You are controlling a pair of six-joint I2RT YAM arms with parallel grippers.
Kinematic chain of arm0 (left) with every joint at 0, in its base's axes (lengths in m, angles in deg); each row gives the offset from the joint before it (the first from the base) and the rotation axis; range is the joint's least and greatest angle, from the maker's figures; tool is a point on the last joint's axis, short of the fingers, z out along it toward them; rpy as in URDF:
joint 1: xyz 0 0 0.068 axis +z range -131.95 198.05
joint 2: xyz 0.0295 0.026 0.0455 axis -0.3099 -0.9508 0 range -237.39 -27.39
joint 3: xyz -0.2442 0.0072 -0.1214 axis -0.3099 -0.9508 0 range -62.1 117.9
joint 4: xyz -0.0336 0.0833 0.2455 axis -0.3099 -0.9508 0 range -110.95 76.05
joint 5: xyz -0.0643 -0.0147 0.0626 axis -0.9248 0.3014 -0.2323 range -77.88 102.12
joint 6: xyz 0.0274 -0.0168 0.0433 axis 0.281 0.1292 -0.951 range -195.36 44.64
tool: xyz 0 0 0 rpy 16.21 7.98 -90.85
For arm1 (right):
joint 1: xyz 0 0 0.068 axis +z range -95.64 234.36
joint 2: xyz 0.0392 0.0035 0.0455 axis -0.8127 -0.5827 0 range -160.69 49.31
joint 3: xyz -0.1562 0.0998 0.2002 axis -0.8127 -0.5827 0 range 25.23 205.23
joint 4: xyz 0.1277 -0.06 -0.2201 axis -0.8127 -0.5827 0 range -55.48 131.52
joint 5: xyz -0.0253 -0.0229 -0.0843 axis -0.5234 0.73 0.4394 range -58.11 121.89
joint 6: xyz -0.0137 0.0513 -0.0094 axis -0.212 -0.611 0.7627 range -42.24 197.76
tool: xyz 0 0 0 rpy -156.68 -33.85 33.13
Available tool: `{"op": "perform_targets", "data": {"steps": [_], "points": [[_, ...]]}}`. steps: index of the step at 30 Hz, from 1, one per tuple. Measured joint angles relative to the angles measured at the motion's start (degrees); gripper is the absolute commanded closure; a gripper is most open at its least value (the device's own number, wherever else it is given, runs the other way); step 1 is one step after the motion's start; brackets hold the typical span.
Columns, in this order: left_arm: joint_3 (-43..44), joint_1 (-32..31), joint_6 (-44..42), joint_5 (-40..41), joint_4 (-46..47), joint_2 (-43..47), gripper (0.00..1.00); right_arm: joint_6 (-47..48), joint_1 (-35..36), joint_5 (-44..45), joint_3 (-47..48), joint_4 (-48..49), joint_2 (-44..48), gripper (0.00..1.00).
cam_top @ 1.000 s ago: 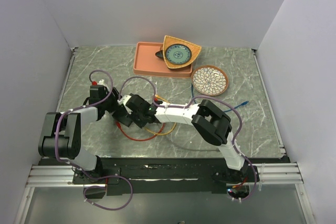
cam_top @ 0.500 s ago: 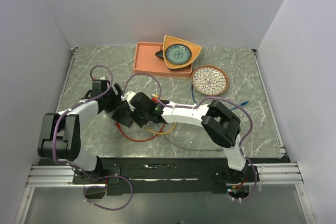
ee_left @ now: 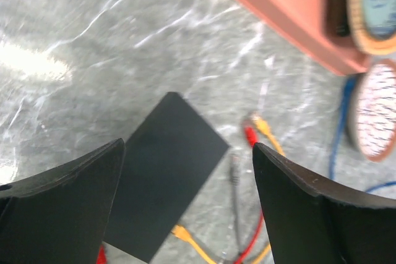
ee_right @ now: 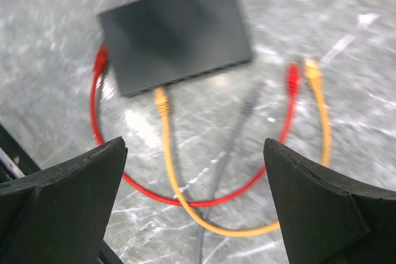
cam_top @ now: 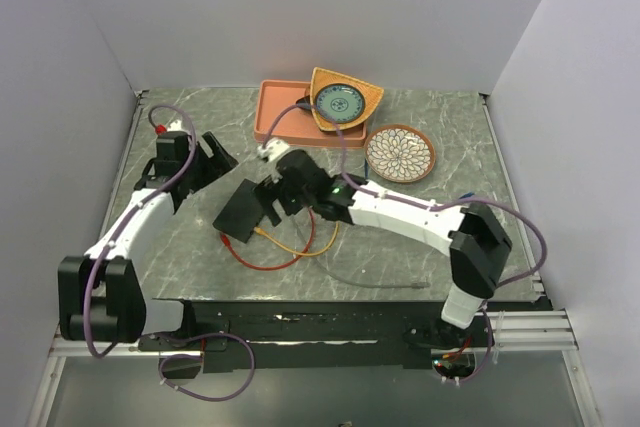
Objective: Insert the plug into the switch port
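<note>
The switch (cam_top: 243, 212), a flat black box, lies on the marble table left of centre. It also shows in the wrist views as the switch (ee_right: 176, 29) and the switch (ee_left: 164, 171). A yellow plug (ee_right: 162, 102) sits with its tip at the switch's socket edge, apparently in a port. A red plug (ee_right: 101, 60) meets the switch's left end. Loose red (ee_right: 292, 78), yellow (ee_right: 311, 69) and grey (ee_right: 250, 100) plugs lie to the right. My left gripper (ee_left: 187, 146) hangs open above the switch, left gripper (cam_top: 218, 159). My right gripper (ee_right: 195, 177) is open over the cables, right gripper (cam_top: 272, 197). Neither holds anything.
A salmon tray (cam_top: 275, 122) stands at the back with a wedge-shaped bowl (cam_top: 340, 102) on it, and a patterned plate (cam_top: 400, 152) lies to its right. Red and yellow cable loops (cam_top: 290, 247) trail in front of the switch. A blue cable (cam_top: 455, 199) lies at the right.
Both grippers have opened and drawn back from the switch: the left arm up and to the left, the right arm toward the back. The switch now lies uncovered.
</note>
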Motion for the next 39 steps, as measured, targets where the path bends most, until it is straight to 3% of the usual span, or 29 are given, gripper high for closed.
{"op": "perform_targets", "data": {"steps": [9, 18, 24, 32, 33, 37, 39], "points": [[1.7, 0.0, 0.7, -3.9, -2.6, 8.0, 0.10, -6.8, -9.6, 2.7, -8.5, -1.7, 5.3, 0.07], [-0.2, 0.0, 2.8, -7.0, -2.7, 10.8, 0.09, -9.4, -9.5, 4.7, -8.5, -4.4, -2.4, 0.30], [-2.4, 0.0, 3.2, -8.2, -2.8, 10.7, 0.09, -11.3, -9.4, 4.0, -8.5, -4.8, -8.4, 0.31], [-3.6, 0.0, 3.3, -9.0, -2.3, 10.7, 0.09, -12.0, -9.0, 3.6, -7.5, -4.6, -10.4, 0.46], [-4.0, 0.0, 3.3, -9.1, -2.2, 10.7, 0.09, -12.0, -8.7, 3.6, -7.4, -4.6, -10.9, 0.49], [-5.0, 0.0, 3.7, -9.2, -2.2, 10.7, 0.09, -12.1, -7.3, 4.8, -5.2, -5.3, -12.8, 0.90], [-5.1, 0.0, 3.9, -9.3, -2.1, 10.7, 0.09, -12.3, -6.8, 5.4, -4.0, -5.7, -13.7, 0.98]]}}
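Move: The red cable, a few centimetres behind its loose plug, lies about 3 cm ahead of the right hand, 7 cm to its right and 15 cm below. On the table too, counted from this hand: the loose red plug 9 cm ahead and 2 right, the gray plug 5 ahead and 1 right, the loose yellow plug 10 ahead and 3 right, the switch 4 ahead and 9 left. From the left hand, that stretch of red cable is some 8 cm back, 24 right and 13 below. Sweeping about 9 cm right and a little forward while turning some 20 degrees clockwise, the right hand then drops about 14 cm onto the red cable, fingers tipping steeper. It closes on the cable behind the plug while shifting slightly left. The left hand, still wide open, rises above the switch, then sinks partway, easing back about 4 cm. ##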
